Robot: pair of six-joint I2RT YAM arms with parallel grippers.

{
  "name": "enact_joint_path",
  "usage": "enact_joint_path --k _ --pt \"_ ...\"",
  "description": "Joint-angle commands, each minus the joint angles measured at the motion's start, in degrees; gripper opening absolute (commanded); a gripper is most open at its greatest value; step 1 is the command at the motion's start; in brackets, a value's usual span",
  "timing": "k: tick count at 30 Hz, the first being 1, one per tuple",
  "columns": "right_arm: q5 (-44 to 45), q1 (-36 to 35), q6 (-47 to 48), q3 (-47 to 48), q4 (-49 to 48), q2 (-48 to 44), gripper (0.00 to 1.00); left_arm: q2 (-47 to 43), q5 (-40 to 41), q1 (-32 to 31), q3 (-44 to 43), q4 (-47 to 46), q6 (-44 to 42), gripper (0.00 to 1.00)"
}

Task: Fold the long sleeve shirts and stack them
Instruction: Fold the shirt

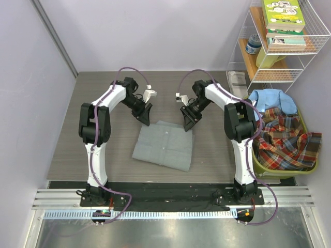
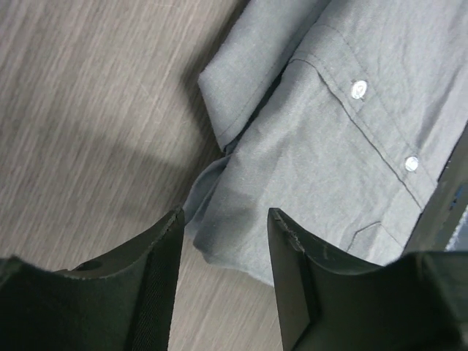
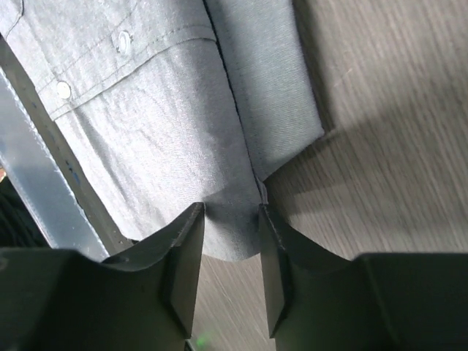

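Observation:
A grey long sleeve shirt [image 1: 164, 147] lies folded into a rectangle in the middle of the table, its button placket showing in both wrist views [image 2: 344, 146] [image 3: 146, 110]. My left gripper [image 1: 145, 118] [image 2: 224, 216] hangs over the shirt's far left corner, jaws apart, with nothing clamped between them. Over the far right corner is my right gripper [image 1: 189, 123] [image 3: 230, 208], also open, the cloth's edge showing in the gap below its fingertips. A red-green plaid shirt [image 1: 284, 142] and a light blue shirt [image 1: 271, 99] lie crumpled in the bin at right.
A green bin [image 1: 282, 173] stands at the table's right edge. A white wire shelf [image 1: 289, 51] with books stands at the back right, with a small pale tray [image 1: 238, 80] beside it. Walls close off the left and back.

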State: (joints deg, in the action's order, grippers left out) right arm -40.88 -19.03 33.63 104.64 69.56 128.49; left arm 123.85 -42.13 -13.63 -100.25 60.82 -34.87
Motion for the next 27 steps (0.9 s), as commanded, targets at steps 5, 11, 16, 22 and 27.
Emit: enact_joint_path --k 5,11,16,22,27 --pt "-1.13 -0.49 1.97 0.21 2.25 -4.03 0.16 -0.28 -4.19 0.00 -0.12 3.61 -1.34 0.52" --pt "0.72 -0.49 1.88 -0.22 2.33 -5.43 0.01 0.34 -3.31 0.00 -0.21 4.66 -1.60 0.47" --pt "2.03 -0.49 2.32 -0.58 2.25 -6.32 0.01 -0.45 -2.43 -0.26 0.84 3.34 -1.16 0.43" --pt "3.61 -0.31 2.76 -0.84 2.68 -7.55 0.01 -3.09 -6.02 -0.61 -0.82 4.57 -0.64 0.01" --pt "5.02 0.92 4.43 -1.19 3.65 -8.43 0.01 -4.85 -7.18 -1.40 -3.46 5.36 -0.11 0.00"
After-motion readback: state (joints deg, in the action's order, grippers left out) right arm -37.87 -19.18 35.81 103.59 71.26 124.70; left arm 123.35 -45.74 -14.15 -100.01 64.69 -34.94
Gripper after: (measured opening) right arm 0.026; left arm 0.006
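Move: The left hand is open right at the far left corner of the folded shirt, about 1 cm back and 1 cm below it. The right hand's fingers straddle the far edge; that shirt's far right corner is some 2 cm to its right, 1 cm back and 1 cm down. The button strip's middle lies roughly 8 cm back and 7 cm right of the left hand; the sleeve strip is 6 cm left of the right hand and 2 cm farther out. The right fingers shut first and pinch the shirt's far edge by its right corner, then lift about 1.5 cm while easing right. The left hand, still half open, draws back some 2 cm over the far left corner, closes on the cloth there, and begins to rise, about 1 cm. ##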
